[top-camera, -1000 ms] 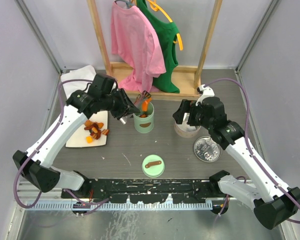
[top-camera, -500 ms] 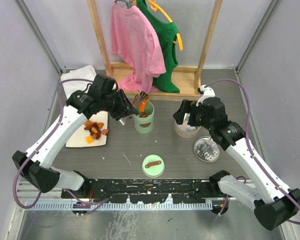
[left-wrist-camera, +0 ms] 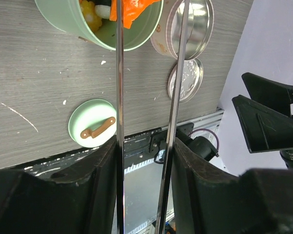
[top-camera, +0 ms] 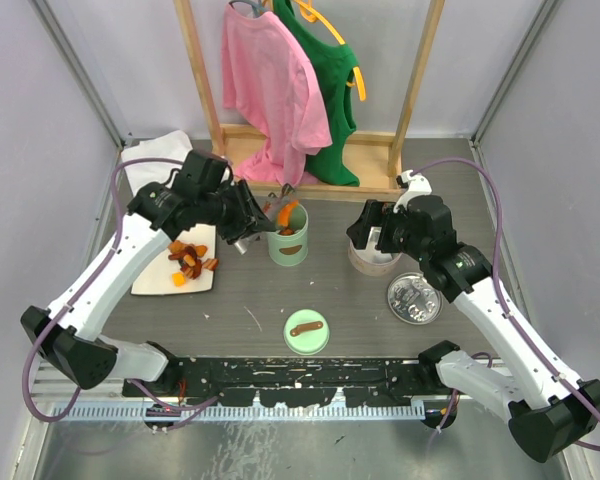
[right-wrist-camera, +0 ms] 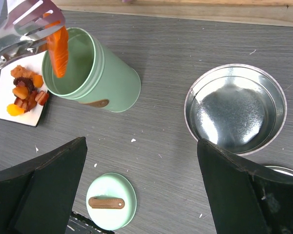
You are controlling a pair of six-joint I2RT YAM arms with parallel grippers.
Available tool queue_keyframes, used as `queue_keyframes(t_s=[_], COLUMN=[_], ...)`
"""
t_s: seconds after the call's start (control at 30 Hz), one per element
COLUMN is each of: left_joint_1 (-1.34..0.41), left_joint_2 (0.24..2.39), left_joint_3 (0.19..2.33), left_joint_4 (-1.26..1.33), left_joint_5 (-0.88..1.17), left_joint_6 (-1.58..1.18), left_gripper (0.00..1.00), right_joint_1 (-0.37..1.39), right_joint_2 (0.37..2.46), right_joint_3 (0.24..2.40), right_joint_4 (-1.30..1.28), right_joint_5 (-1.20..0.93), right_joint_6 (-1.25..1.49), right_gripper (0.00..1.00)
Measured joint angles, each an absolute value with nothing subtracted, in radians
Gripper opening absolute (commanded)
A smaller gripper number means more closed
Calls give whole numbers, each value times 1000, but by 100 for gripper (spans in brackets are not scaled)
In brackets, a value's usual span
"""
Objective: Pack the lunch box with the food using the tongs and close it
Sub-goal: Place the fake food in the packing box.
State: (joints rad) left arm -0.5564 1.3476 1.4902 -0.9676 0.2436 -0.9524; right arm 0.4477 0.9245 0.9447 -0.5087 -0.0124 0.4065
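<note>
My left gripper (top-camera: 244, 222) (left-wrist-camera: 144, 144) is shut on the tongs (left-wrist-camera: 119, 97), whose two thin metal arms run between its fingers. At the tongs' flat tips (right-wrist-camera: 27, 17) hangs an orange piece of food (right-wrist-camera: 58, 46) (top-camera: 287, 213), over the open mouth of the green cylindrical lunch box (top-camera: 288, 246) (right-wrist-camera: 100, 75). The box holds several yellow and white pieces (left-wrist-camera: 94, 9). More food (top-camera: 191, 261) lies heaped on a white plate (top-camera: 158, 277). The box's green lid (top-camera: 306, 331) with a brown handle lies flat at the front. My right gripper (top-camera: 372, 232) (right-wrist-camera: 140, 142) hangs open and empty.
A round metal bowl (right-wrist-camera: 237, 107) (top-camera: 372, 263) sits under the right gripper, with a flat metal lid (top-camera: 414, 298) just in front of it. A wooden rack (top-camera: 310, 150) with a pink and a green shirt stands at the back. A white cloth (top-camera: 150, 155) lies at the back left.
The left arm has shifted slightly left with the tongs, and the orange piece stays over the lunch box's mouth. The right arm has not moved.
</note>
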Motion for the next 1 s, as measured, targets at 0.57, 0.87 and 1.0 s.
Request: queue_keyframes(t_s=[0.57, 0.87, 1.0], left_joint_1=[-556, -543, -506], left_joint_2=[1315, 1217, 1159], left_joint_3=[1545, 1559, 1534], left_joint_4=[-1027, -1200, -1271], left_joint_5=[223, 4, -84], left_joint_6=[-916, -891, -886], left_gripper=[46, 45, 45], right_joint_1=[448, 448, 448], right_joint_2=[921, 919, 907], right_joint_3=[945, 945, 944], right_joint_4=[-510, -548, -562], right_joint_5=[-8, 52, 83], right_joint_6=[421, 421, 422], right_gripper=[100, 100, 100])
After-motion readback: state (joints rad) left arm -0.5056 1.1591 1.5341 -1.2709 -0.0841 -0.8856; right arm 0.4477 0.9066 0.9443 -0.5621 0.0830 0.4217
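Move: The left hand holds the tongs, with an orange carrot at the packing box's mouth. From that hand the fake food on the plate lies about 16 cm left, 2 cm ahead and 18 cm below; the packing box is some 5 cm right, 4 cm ahead and 12 cm below, and the green lid about 8 cm right and 13 cm back. From the idle right hand the food is roughly 35 cm left, level with it, 14 cm below. The left hand's tongs let go of the carrot, rise 2 cm, then swing about 10 cm left towards the food. ##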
